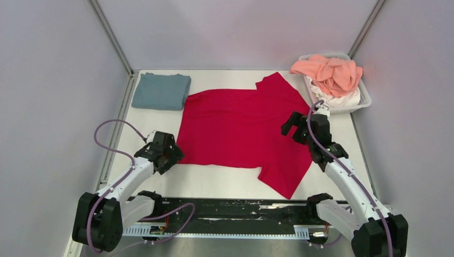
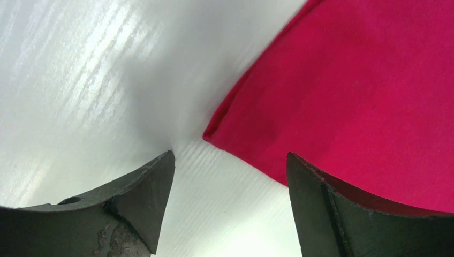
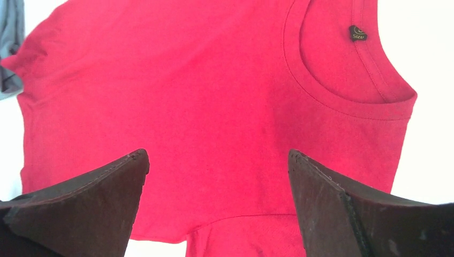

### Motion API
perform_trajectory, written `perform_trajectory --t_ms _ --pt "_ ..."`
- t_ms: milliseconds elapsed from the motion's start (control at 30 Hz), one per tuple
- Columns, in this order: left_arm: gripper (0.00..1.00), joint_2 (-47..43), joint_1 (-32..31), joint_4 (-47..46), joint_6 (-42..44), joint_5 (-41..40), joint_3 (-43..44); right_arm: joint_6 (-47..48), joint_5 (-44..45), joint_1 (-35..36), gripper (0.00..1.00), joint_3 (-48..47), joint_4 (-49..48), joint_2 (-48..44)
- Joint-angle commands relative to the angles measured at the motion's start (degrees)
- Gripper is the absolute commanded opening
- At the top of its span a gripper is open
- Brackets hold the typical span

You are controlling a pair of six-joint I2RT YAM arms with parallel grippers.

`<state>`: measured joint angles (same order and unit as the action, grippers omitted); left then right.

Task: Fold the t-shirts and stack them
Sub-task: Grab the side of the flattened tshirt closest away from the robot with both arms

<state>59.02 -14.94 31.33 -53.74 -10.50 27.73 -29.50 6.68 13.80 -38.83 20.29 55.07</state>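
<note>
A crimson red t-shirt [image 1: 241, 128] lies spread flat in the middle of the table, collar toward the right. My left gripper [image 1: 172, 156] is open and empty, low at the shirt's near-left hem corner; in the left wrist view the corner [image 2: 214, 131] lies just ahead of the open gripper [image 2: 230, 160]. My right gripper [image 1: 292, 126] is open and empty above the shirt's right part; in the right wrist view [image 3: 218, 158] the red cloth [image 3: 176, 96] and collar [image 3: 342, 85] lie below. A folded blue-grey t-shirt [image 1: 161, 91] lies at the back left.
A white slatted basket [image 1: 367, 99] stands at the back right, holding a crumpled salmon pink shirt [image 1: 329, 72] over a white one [image 1: 342, 100]. Grey walls close in the table on three sides. A black rail [image 1: 230, 209] runs along the near edge.
</note>
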Motion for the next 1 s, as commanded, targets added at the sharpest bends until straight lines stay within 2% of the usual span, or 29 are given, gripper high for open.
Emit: perform_trajectory --t_ms 0,33,167,267,367,467,567,700,800,967 --pt "0.78 1.0 2.3 -8.5 -4.8 -2.4 -1.5 -1.3 -1.5 0.1 1.00 0.9 -1.8 -4.4" --pt "0.70 2.1 2.7 -9.2 -4.9 -2.0 -1.6 -1.4 -1.4 0.1 1.00 1.0 -1.5 -5.2" --pt "0.52 3.4 2.8 -11.6 -6.0 -1.7 -2.8 -1.3 -1.4 0.1 1.00 1.5 0.5 -7.5" --pt "0.29 2.7 2.8 -13.2 -6.7 -0.4 -4.4 -1.3 -0.9 0.1 1.00 0.9 3.3 -7.9" --pt "0.21 1.8 2.9 -14.9 -6.7 -1.3 -5.7 -0.8 -2.1 0.4 1.00 -0.4 7.9 -6.6" --pt "0.01 2.3 3.1 -14.8 -6.9 -2.3 -5.7 -0.3 -3.7 2.4 1.00 -0.7 13.4 -5.4" --pt "0.00 2.5 3.1 -15.4 -6.2 -2.5 -5.6 -2.1 -4.2 8.7 0.96 -0.4 20.0 -3.7" --pt "0.00 1.6 3.1 -14.7 -6.3 -4.0 -5.7 -9.8 -1.9 21.9 0.90 0.8 26.8 0.3" --pt "0.00 1.6 3.1 -13.7 -6.4 -4.2 -5.2 -14.3 -1.3 25.6 0.83 2.6 31.1 3.9" --pt "0.00 1.5 3.1 -14.0 -6.0 -3.5 -5.1 -16.8 0.0 28.5 0.71 4.8 32.1 5.7"
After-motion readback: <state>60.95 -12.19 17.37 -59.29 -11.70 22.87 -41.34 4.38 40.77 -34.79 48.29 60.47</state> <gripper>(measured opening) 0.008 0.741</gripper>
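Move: Three centimetres or so ahead of the left hand, barely 1 cm lower, is the shirt's near left corner; the folded blue shirt lies about 36 cm ahead and 12 cm left. From the right hand, the near sleeve's tip is roughly 22 cm back, 1 cm left and 13 cm down. At that same table level are the armpit notch, 9 cm back and 13 cm left, and the neck opening, 10 cm ahead and 11 cm right. Edging forward about 3 cm, the left hand slides its open fingers around the red shirt's near left corner, closes them fully to pinch the cloth, then holds still. The right hand first lifts some 2 cm, then sweeps back about 17 cm and down over the near sleeve towards its tip, slightly left, tipping about 35 degrees more downward, turning a little counter-clockwise and starting to narrow its still-open fingers. ##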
